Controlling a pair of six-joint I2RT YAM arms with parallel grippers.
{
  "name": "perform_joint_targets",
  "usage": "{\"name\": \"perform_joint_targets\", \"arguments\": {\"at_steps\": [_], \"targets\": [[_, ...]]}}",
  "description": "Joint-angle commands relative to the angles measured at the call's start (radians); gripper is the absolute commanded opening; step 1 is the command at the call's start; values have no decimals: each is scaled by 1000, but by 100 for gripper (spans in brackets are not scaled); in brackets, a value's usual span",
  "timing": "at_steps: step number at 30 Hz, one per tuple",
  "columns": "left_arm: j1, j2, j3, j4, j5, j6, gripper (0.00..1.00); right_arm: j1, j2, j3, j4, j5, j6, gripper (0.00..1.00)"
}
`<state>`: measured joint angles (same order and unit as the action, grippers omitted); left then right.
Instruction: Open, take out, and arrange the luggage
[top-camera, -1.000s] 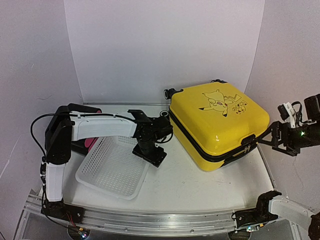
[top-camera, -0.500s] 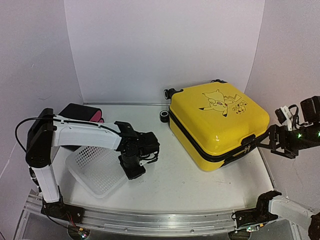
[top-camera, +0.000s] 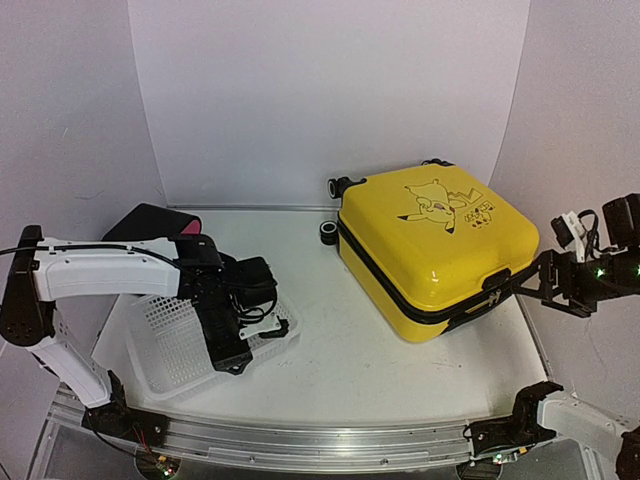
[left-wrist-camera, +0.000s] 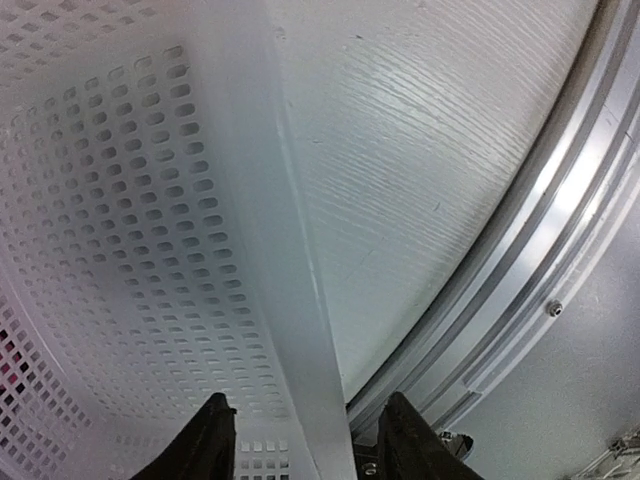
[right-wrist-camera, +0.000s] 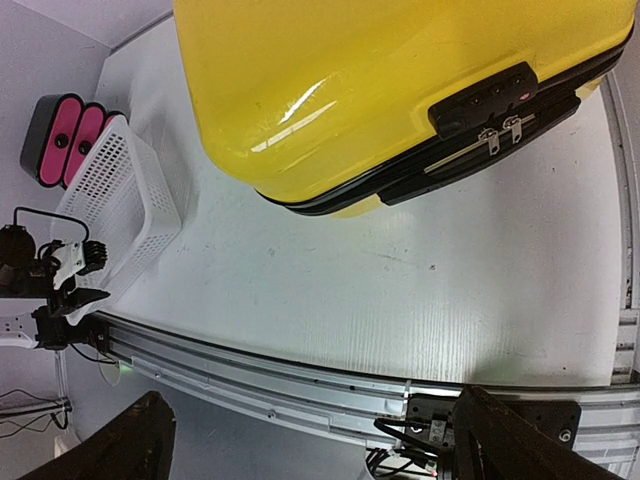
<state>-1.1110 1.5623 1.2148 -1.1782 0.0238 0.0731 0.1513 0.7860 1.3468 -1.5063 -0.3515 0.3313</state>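
The yellow hard-shell luggage (top-camera: 435, 240) lies closed at the back right, cartoon lid up, its black zipper band and lock facing the right arm. It also shows in the right wrist view (right-wrist-camera: 380, 90). My right gripper (top-camera: 530, 280) hangs just right of its lock corner, open and empty, clear of the shell (right-wrist-camera: 310, 440). My left gripper (top-camera: 235, 360) points down over the near right rim of the white mesh basket (top-camera: 170, 340). In the left wrist view its jaws (left-wrist-camera: 308, 440) stand apart astride that rim (left-wrist-camera: 300, 330), with gaps on both sides.
A black case with pink round ends (top-camera: 150, 222) lies behind the basket at the back left. A small black ring (top-camera: 327, 232) sits left of the luggage. The metal rail (top-camera: 300, 440) runs along the table's near edge, close under the left gripper.
The left arm has swung left and toward the near edge, and the basket has turned but stayed in about the same place on the left. The right gripper has barely moved.
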Motion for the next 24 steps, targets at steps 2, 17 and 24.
{"name": "perform_joint_targets", "arguments": {"at_steps": [2,17,24], "targets": [[2,-41,94,-37,3,-101,61,-4,-12,9,32,1,-15,98],[108,482,821,51,-443,-907,99,-5,-26,77,4,7,-1,98],[141,568,809,-111,-540,-1268,99,-4,-45,76,-14,17,-3,98]]}}
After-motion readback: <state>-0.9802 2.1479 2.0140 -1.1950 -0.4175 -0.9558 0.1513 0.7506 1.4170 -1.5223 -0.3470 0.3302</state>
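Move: The left hand stands with half-open fingers astride the basket's near rim, close to its right end; the basket's middle lies about 10 cm left, 6 cm ahead and 8 cm below. Its far right corner is roughly 21 cm ahead and 4 cm right. The suitcase's middle is some 40 cm right and 23 cm ahead, the pink-and-black drawers 25 cm left and 22 cm ahead. From the right hand the basket lies about 58 cm left, 4 cm ahead and well below. The left hand opens fully and comes up free of the basket's near rim, swinging up about 12 cm and forward and right in an arc past the basket's right side, then sinks some 9 cm and edges back left a few centimetres beside the far right corner, ending about 20 cm farther out and 10 cm to the right of its start. On the way the wrist turns some 70 degrees counter-clockwise and tips the fingers a little forward, so that they come down wide open with the right-hand rim between them in line, while the right hand only rises a couple of centimetres. ##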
